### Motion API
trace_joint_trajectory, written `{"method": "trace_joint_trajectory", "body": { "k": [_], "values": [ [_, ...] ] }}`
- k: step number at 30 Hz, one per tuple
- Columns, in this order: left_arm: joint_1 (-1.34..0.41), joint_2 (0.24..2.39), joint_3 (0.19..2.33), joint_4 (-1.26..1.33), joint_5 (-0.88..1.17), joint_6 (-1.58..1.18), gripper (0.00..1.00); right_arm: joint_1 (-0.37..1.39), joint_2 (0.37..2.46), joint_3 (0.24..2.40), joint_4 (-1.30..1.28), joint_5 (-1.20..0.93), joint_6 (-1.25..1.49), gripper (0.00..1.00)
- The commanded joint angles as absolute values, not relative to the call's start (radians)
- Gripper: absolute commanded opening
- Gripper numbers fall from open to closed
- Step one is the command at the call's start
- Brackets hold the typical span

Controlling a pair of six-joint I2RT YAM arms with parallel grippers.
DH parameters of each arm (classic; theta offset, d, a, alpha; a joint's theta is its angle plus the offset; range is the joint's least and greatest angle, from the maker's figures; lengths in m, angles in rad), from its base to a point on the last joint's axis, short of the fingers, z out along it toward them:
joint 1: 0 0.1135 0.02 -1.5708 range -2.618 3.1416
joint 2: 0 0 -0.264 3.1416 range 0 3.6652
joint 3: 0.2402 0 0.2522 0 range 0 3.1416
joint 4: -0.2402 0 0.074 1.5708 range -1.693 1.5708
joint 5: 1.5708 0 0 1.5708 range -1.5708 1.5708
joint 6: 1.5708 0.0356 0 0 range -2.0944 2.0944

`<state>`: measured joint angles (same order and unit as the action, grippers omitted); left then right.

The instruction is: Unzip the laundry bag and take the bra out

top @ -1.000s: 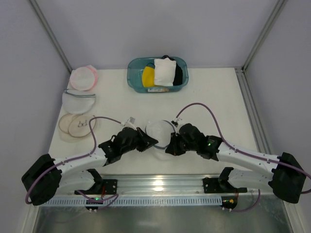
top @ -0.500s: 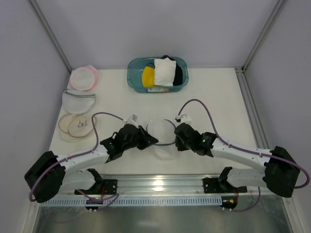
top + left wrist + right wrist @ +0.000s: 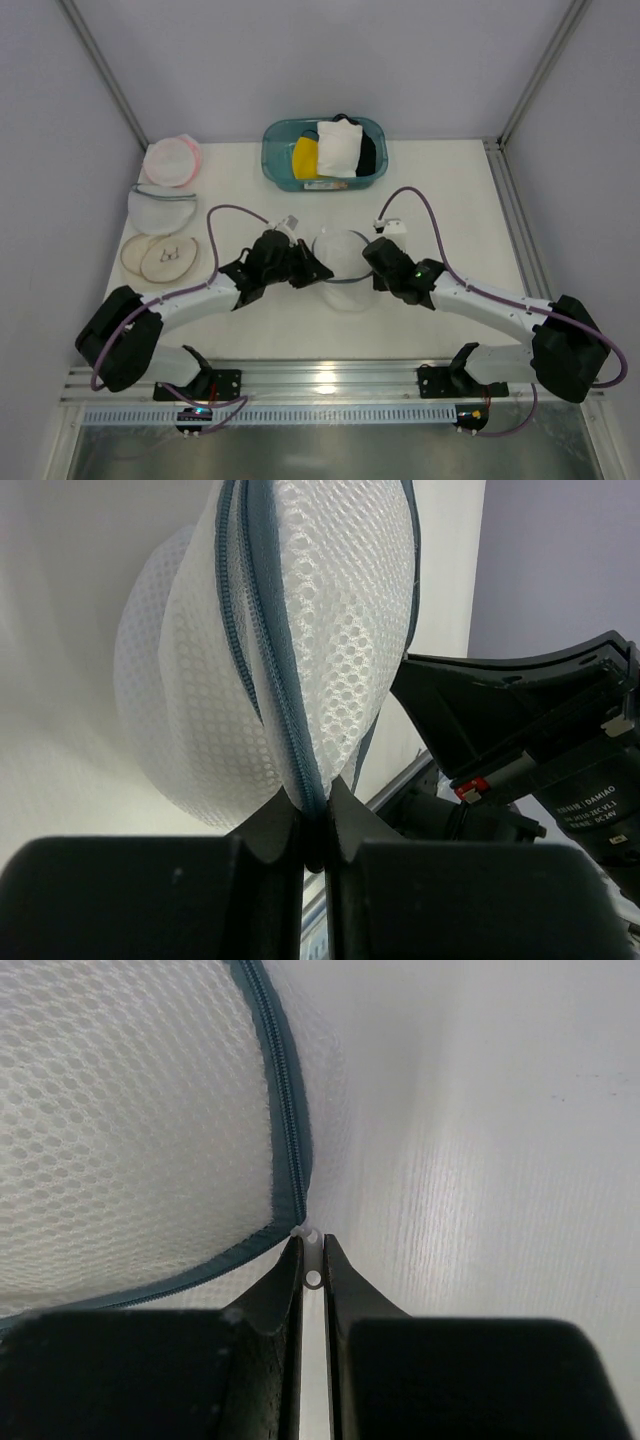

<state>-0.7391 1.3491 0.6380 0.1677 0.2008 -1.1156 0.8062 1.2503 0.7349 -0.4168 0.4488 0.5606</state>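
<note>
The laundry bag point(image 3: 342, 266), a white mesh pouch with a grey-blue zipper rim, lies mid-table between both grippers. My left gripper point(image 3: 313, 272) is shut on the bag's zipper rim point(image 3: 300, 770) at its left side. My right gripper point(image 3: 374, 262) is shut on the small white zipper pull point(image 3: 312, 1260) at the bag's right edge. The mesh fills part of the left wrist view point(image 3: 270, 650) and the left half of the right wrist view point(image 3: 130, 1120), where the rim parts at the pull. The bra is hidden; I cannot make it out through the mesh.
A teal bin point(image 3: 274, 158) at the back holds a yellow garment point(image 3: 305, 156), a white pad point(image 3: 338, 148) and something black. At far left lie a pink-rimmed pouch point(image 3: 170, 160), a white mesh pouch point(image 3: 160, 207) and a beige-rimmed pouch point(image 3: 158, 258).
Both grippers and the bag have moved away from the near edge toward the table's middle. The right gripper has travelled round the bag's right side with the pull.
</note>
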Motion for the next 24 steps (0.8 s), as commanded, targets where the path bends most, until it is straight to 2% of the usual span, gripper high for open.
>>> {"method": "trace_joint_trajectory", "body": {
  "k": [1, 2, 5, 6, 9, 13, 15, 18, 21, 24],
  "values": [
    [-0.694, 1.408, 0.681, 0.178, 0.25, -1.002, 0.04, 0.772, 1.212, 0.747, -0.482, 0.588, 0.511, 0.04],
    [-0.687, 1.425, 0.69, 0.199, 0.252, -0.991, 0.07, 0.772, 1.201, 0.741, -0.479, 0.574, 0.511, 0.04],
    [-0.661, 1.512, 0.719, 0.28, 0.276, -0.988, 0.51, 0.773, 1.163, 0.71, -0.469, 0.526, 0.515, 0.04],
    [-0.658, 1.535, 0.727, 0.299, 0.282, -1.002, 0.69, 0.772, 1.157, 0.706, -0.468, 0.508, 0.52, 0.04],
    [-0.653, 1.597, 0.742, 0.334, 0.285, -1.041, 0.86, 0.772, 1.144, 0.683, -0.462, 0.471, 0.529, 0.04],
    [-0.655, 1.565, 0.664, 0.402, 0.238, -1.121, 0.92, 0.775, 1.135, 0.666, -0.446, 0.427, 0.531, 0.04],
    [-0.66, 1.476, 0.583, 0.428, 0.2, -1.155, 0.95, 0.778, 1.12, 0.66, -0.439, 0.408, 0.532, 0.04],
    [-0.686, 1.303, 0.51, 0.333, 0.091, -1.186, 0.97, 0.79, 1.079, 0.635, -0.402, 0.329, 0.525, 0.04],
    [-0.739, 1.122, 0.477, 0.232, 0.008, -1.198, 0.99, 0.796, 1.008, 0.571, -0.296, 0.125, 0.499, 0.04],
    [-0.776, 1.046, 0.476, 0.189, -0.017, -1.207, 1.0, 0.796, 0.96, 0.52, -0.157, -0.115, 0.497, 0.04]
  ]
}}
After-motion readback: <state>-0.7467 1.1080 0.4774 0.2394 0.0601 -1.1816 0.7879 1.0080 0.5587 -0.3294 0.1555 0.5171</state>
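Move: The left fingers pinch the blue zip edge of the laundry bag, its middle about 4 cm ahead, 3 cm to their right and 4 cm lower. The right fingers hold the zipper pull right at their tips; from them the bag's middle lies some 8 cm left, 4 cm ahead and a little below. The teal basket stands roughly 35 cm ahead of the left hand, nearly in line with it. Forward about 4 cm and down 5, the left hand opens wide and lets go of the zip edge, then swings back and to the left while rising some 7 cm, clear of the bag. The right hand keeps its pinch on the zipper pull, easing right about 2 cm before drawing back and left, turning some 20 degrees, partly counter-clockwise. ##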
